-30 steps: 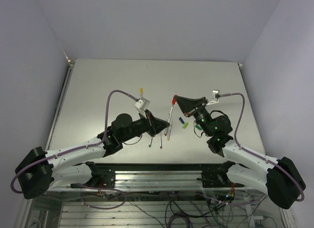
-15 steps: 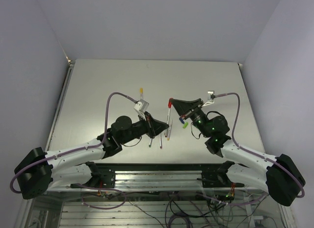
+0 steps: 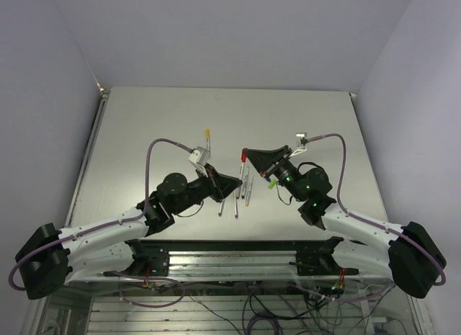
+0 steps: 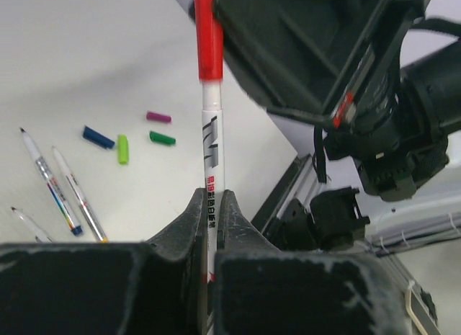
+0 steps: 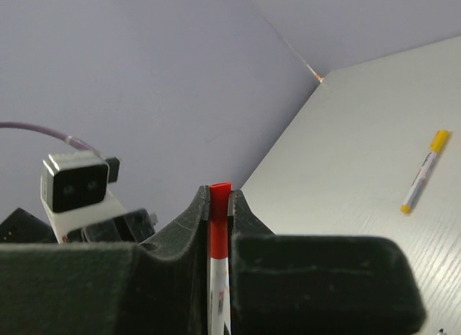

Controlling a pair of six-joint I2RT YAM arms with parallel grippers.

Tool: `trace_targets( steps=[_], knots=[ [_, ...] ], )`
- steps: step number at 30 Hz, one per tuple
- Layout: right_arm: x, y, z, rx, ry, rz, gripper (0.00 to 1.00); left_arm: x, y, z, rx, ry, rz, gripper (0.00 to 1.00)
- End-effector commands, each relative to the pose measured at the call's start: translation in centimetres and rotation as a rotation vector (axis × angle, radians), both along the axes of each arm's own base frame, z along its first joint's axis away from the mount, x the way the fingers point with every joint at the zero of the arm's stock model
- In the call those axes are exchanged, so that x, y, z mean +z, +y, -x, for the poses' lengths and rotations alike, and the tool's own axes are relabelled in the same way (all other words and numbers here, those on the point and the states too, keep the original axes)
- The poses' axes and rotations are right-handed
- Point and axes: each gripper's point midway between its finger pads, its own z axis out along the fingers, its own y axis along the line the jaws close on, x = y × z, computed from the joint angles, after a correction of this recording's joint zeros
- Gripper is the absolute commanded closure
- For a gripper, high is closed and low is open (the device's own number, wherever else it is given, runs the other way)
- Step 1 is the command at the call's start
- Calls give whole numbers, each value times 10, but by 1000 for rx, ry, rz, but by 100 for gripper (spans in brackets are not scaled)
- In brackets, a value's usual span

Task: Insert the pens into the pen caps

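My left gripper (image 4: 209,194) is shut on the white barrel of a pen (image 4: 209,151) that stands up out of its fingers. The red pen cap (image 4: 207,32) sits over the pen's upper end. My right gripper (image 5: 219,194) is shut on that red cap (image 5: 219,220). In the top view the two grippers (image 3: 236,182) (image 3: 246,156) meet above the table's middle with the pen between them. Blue (image 4: 98,137), light green (image 4: 123,149), magenta (image 4: 159,117) and dark green (image 4: 163,138) caps lie loose on the table. Four uncapped pens (image 4: 50,184) (image 4: 78,194) (image 4: 25,223) lie beside them.
A pen with a yellow cap on it (image 3: 207,137) lies alone further back on the table (image 3: 144,126). The loose pens (image 3: 236,204) lie just under the left gripper. Grey walls close the table on three sides.
Both grippers have shifted left together with the pen and red cap between them. The right arm has swung in towards the left one.
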Motion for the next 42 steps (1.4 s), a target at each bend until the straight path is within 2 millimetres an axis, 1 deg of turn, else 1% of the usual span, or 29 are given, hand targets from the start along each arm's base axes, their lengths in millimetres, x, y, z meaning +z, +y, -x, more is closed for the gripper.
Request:
trace_targets(
  steps=[1,5,11,13,17,20,25,30,34,39,42],
  knots=[
    [-10,15,8,73,22,87,100,34,13,-11,91,-78,102,93],
    [-18,28,15,157,61,106,100,36,17,-15,120,-89,108,93],
    [-32,43,30,273,115,110,100,32,16,-20,140,-93,86,93],
    [-38,47,34,292,139,132,100,32,19,-22,159,-95,83,93],
    [-52,46,37,283,167,212,100,36,27,-25,195,-110,72,93],
    [-59,45,41,293,178,239,100,41,29,-27,209,-120,77,93],
    [-78,49,50,308,209,305,100,55,31,-31,232,-146,90,93],
    [-93,55,64,331,224,366,100,72,35,-36,266,-192,96,93],
    [-106,56,72,323,250,405,100,84,44,-42,319,-226,98,93],
    [-119,57,79,337,274,442,100,91,55,-50,383,-248,96,93],
    [-128,57,83,336,285,475,100,100,62,-53,410,-264,125,93]
  ],
)
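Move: The left hand holds the white pen, tip already partly inside the red cap held by the right hand. The cap lies about 6 cm ahead, 1 cm right and 5 cm above the left hand. On the table 20 cm below the left hand are the red-ended pen, 2 cm ahead, and the blue-ended pen, 9 cm ahead and 4 cm right. From the right hand, the held pen's middle lies 4 cm back, 1 cm left and 4 cm below. With both grips kept shut, the right hand brings the red cap down and left by about 5 cm each way and a little back, tilting its left side down some 15 degrees, so the cap slides farther over the pen tip. The left hand keeps hold of the barrel below the cap and goes left and down by about 3 cm each way, rolling its left side up about 10 degrees, so that pen and cap travel together while the gap between the hands closes. ##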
